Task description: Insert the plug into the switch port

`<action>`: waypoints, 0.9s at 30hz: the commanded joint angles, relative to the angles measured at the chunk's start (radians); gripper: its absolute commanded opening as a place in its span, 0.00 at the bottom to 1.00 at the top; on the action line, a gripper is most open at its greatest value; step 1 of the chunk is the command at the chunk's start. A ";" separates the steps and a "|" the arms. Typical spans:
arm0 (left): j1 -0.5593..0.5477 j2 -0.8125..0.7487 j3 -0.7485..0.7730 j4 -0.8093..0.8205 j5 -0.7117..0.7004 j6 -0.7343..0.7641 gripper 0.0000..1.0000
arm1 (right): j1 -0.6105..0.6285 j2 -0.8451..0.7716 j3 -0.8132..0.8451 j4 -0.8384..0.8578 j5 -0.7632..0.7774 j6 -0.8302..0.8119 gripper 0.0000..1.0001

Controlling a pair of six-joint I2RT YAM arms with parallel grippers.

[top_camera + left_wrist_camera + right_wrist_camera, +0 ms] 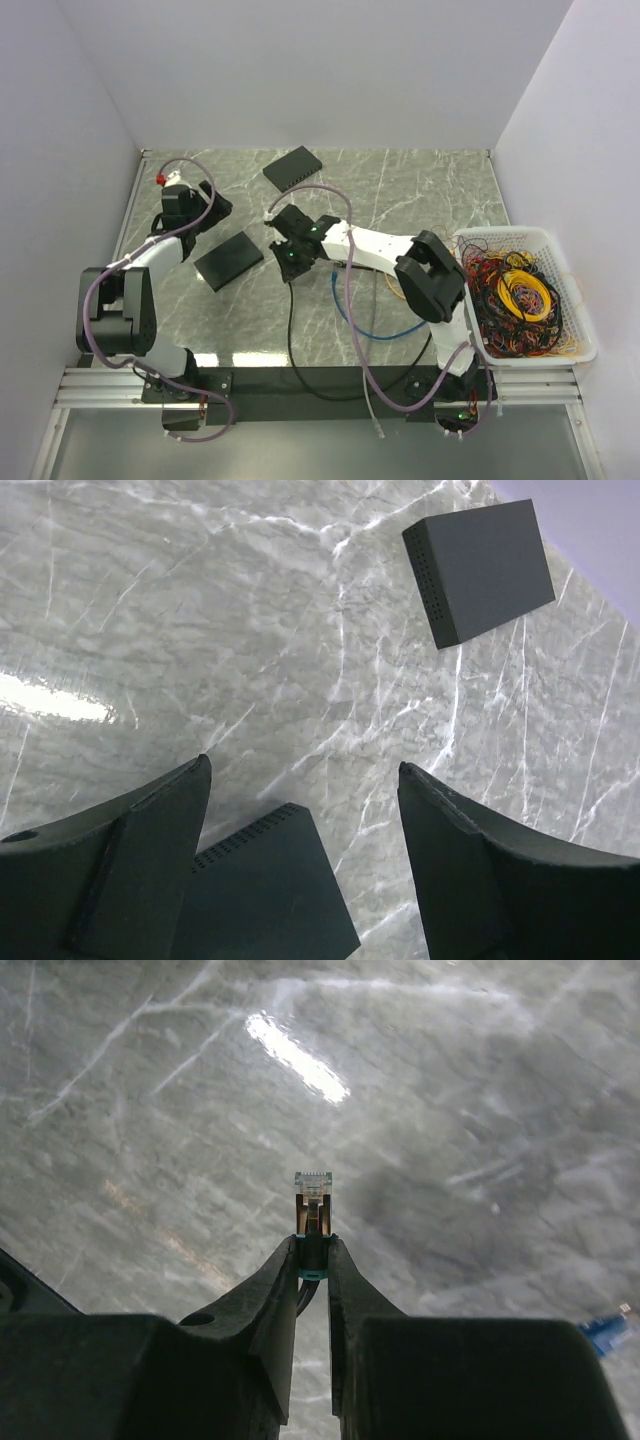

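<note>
The switch is a dark-grey oblong box at the back of the marble table. In the left wrist view the switch shows only a vented side, and its port is hidden. My right gripper is shut on the clear connector of the black cable, held above the table. A bit of thin orange-yellow cable shows by the right arm, but its plug is hidden. My left gripper stands open and holds nothing.
A squarer black slab lies under the left gripper. A blue cable lies in front of the right arm, and the blue cable's tip shows in the right wrist view. A white basket of tangled cables stands at the right edge.
</note>
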 commanded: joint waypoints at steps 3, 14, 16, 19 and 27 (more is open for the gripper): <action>0.047 0.024 -0.043 0.084 0.056 -0.035 0.82 | 0.037 0.081 0.129 -0.061 -0.013 -0.018 0.00; 0.168 0.159 -0.030 0.133 0.330 -0.090 0.81 | 0.046 0.291 0.422 -0.185 0.028 0.017 0.00; 0.173 0.173 -0.040 0.163 0.346 -0.105 0.80 | 0.046 0.320 0.465 -0.200 0.053 0.030 0.00; 0.171 0.202 -0.027 0.158 0.357 -0.105 0.79 | 0.048 0.359 0.526 -0.222 0.093 0.044 0.00; 0.173 0.216 -0.034 0.160 0.378 -0.119 0.78 | 0.048 0.409 0.583 -0.251 0.124 0.065 0.00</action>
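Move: The right hand holds the plug on the black cable; the switch it is bound for lies about 15 cm to its left, 6 cm ahead and some 4 cm lower, with the blue plug about 12 cm to the hand's right and 3 cm ahead, on the table. From the open, empty left hand, the switch is roughly 10 cm back, 4 cm right and 10 cm below, while the far box stands about 16 cm ahead and 19 cm right. Keeping its pinch on the plug, the right hand sweeps about 6 cm left towards the switch while sinking some 3 cm, then bends forward by about 3.5 cm, bringing the plug's clear tip up to the long side facing back and right, near that side's right-hand corner. Meanwhile the left hand, fingers still wide open, drops about 7 cm beside the switch's far side and rolls some 15 degrees, its left side going down, with the fingers tipping slightly further downward. ##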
